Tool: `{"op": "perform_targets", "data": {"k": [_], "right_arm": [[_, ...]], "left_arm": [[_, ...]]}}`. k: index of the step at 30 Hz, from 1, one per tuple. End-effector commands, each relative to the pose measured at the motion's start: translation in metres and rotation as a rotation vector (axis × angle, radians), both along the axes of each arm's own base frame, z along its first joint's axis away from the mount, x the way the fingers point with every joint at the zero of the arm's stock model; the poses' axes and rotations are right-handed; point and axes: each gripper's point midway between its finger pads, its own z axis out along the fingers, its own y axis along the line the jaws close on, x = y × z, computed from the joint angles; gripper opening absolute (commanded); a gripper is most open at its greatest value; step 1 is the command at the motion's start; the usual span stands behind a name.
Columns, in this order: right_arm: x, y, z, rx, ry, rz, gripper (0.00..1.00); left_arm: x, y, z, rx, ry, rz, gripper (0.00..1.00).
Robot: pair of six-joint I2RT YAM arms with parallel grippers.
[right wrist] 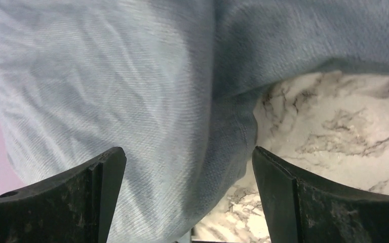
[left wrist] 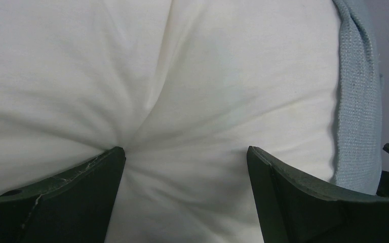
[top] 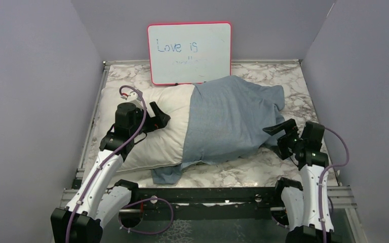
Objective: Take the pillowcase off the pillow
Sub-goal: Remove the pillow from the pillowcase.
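Note:
The white pillow (top: 154,126) lies across the marble table, its left half bare. The dusty blue-grey pillowcase (top: 233,119) covers its right half, with a loose flap hanging at the front. My left gripper (top: 158,117) is open, its fingers pressed against the bare pillow (left wrist: 182,101), and the pillowcase hem (left wrist: 357,101) shows at the right of the left wrist view. My right gripper (top: 279,132) is open at the pillowcase's right end, and the cloth (right wrist: 131,91) lies between and beyond its fingers (right wrist: 86,197), not pinched.
A red-framed whiteboard (top: 189,52) reading "Love is" leans against the back wall behind the pillow. Marble tabletop (top: 294,81) shows right of the pillowcase and in the right wrist view (right wrist: 344,126). Grey walls close both sides.

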Motion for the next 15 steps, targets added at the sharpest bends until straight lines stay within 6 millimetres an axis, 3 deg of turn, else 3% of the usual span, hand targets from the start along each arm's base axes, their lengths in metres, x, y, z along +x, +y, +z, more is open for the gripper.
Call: {"op": "perform_targets", "data": {"k": [1, 5, 8, 11, 15], "right_arm": [[-0.007, 0.017, -0.025, 0.167, 0.096, -0.023, 1.0], [-0.007, 0.022, -0.063, 0.235, 0.178, -0.049, 1.0], [0.006, 0.032, -0.075, 0.282, 0.158, -0.036, 1.0], [0.026, 0.051, -0.075, 0.257, 0.139, 0.015, 1.0], [0.039, 0.097, -0.083, 0.24, 0.2, 0.082, 1.0]], "left_arm": [[-0.036, 0.013, -0.063, 0.072, 0.241, 0.002, 0.94], [-0.035, 0.012, -0.066, 0.064, 0.247, 0.002, 0.94], [-0.035, 0.01, -0.067, 0.061, 0.252, -0.004, 0.94], [-0.035, 0.011, -0.068, 0.064, 0.252, 0.0, 0.94], [-0.034, 0.012, -0.069, 0.067, 0.252, 0.003, 0.94]]}}
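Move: The pillowcase's near right edge, a hanging fold of blue cloth, lies about 7 cm to the right hand's left, level with it in reach, and some 11 cm below. The case's full middle is roughly 19 cm left and 7 cm ahead, its far right corner about 20 cm ahead and 4 cm right, and the bare pillow some 50 cm left and 5 cm ahead. From the left hand, the near right edge is about 38 cm right and 10 cm back, and 14 cm below. Down first, with a slight drift back, the right hand sinks about 10 cm beside the pillowcase's near right edge, then swings left some 7 cm in towards it, easing forward again. The wrist tips the fingers down and rolls the hand's left side up, some 20 degrees in all; the fingers stay wide open and come in among the blue folds without closing. ##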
